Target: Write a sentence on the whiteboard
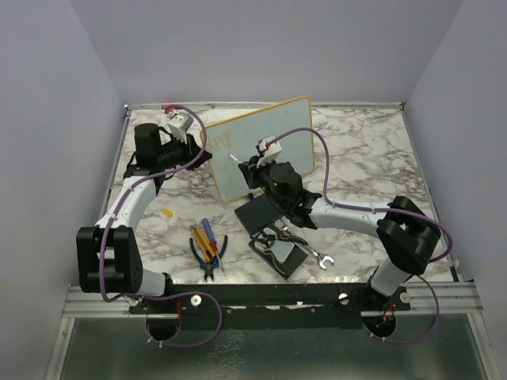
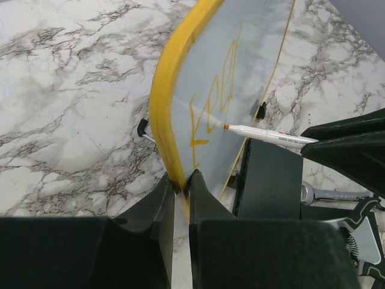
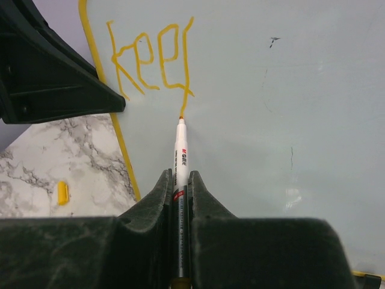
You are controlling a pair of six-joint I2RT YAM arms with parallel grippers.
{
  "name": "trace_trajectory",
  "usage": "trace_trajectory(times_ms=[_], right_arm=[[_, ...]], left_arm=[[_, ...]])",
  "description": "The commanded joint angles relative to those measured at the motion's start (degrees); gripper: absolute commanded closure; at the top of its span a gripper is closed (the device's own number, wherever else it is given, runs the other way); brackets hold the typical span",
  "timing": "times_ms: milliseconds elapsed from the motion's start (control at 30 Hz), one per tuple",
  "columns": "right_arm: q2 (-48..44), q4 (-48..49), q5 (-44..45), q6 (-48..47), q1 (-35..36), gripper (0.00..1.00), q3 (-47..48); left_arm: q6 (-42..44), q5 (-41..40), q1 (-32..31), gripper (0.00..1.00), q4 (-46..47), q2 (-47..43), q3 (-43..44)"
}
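The whiteboard (image 1: 269,142) stands tilted on the marble table, with a yellow frame (image 2: 161,102) and a glossy white face (image 3: 271,120). My left gripper (image 2: 181,182) is shut on the frame's near left edge, also seen from above (image 1: 206,154). My right gripper (image 3: 179,177) is shut on a white marker (image 3: 180,150). The marker's orange tip touches the board just under the last letter. The sentence (image 3: 150,60) reads "kee" plus a long stroke, in orange at the board's upper left (image 1: 222,142). From the left wrist the marker (image 2: 264,135) meets the writing (image 2: 213,108).
A black pad (image 1: 257,212) lies in front of the board. Screwdrivers (image 1: 204,240), pliers (image 1: 214,261), scissors (image 1: 277,236), a dark block (image 1: 287,260) and a wrench (image 1: 318,258) lie near the front. A small yellow cap (image 1: 166,212) rests on the marble (image 3: 61,192).
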Motion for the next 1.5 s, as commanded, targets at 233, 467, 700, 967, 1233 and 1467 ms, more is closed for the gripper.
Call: trace_trajectory(times_ms=[233, 467, 700, 967, 1233, 1467], right_arm=[[2.10, -3.58, 2.28, 1.52, 0.44, 0.99, -2.92], [1.44, -3.84, 2.23, 1.49, 0.78, 0.99, -3.20], [-5.31, -2.58, 1.49, -0.59, 2.19, 0.99, -4.73], [-7.44, -0.57, 4.90, -6.00, 2.05, 0.99, -0.33], [-3.31, 1.96, 4.18, -9.63, 1.47, 0.99, 4.90], [-1.72, 2.12, 3.37, -9.43, 0.42, 0.99, 6.24]], left_arm=[[2.56, -0.28, -1.23, 1.00, -4.05, 0.85, -0.29], [2.56, -0.39, -1.27, 1.00, -4.05, 0.82, -0.29], [2.44, -0.88, -1.23, 1.00, -4.05, 0.82, -0.29], [2.40, -0.85, -1.22, 1.00, -4.10, 0.73, -0.38], [2.41, -0.73, -1.23, 1.00, -4.05, 0.79, -0.47], [2.47, -0.46, -1.31, 1.00, -4.05, 0.80, -0.38]])
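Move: The marker, gripped in the right hand, has its tip on the whiteboard partway down the p's stem; the stem's top, where it returns, lies about 9 cm ahead of the hand, 4 cm left and 7 cm above. The second e is some 3 cm left of that top, 1 cm nearer and 2 cm lower; the k is 5 cm left of it, 2 cm nearer and 2 cm lower. From the left hand the stem's top lies about 6 cm ahead, 7 cm right and 7 cm above. The right hand keeps its grip on the marker and carries the stem's downstroke on down the leaning board, sinking about 2.5 cm while easing back towards the robot, then pulls the tip off the board backwards and a little to the right. It swings up some 9 cm and forward about 3 cm, tipping the marker up roughly 10 degrees, sinks slightly at the end and brings the tip close in front of the stem's top, beside the second e, while the left hand stays still, holding the board's left edge. ##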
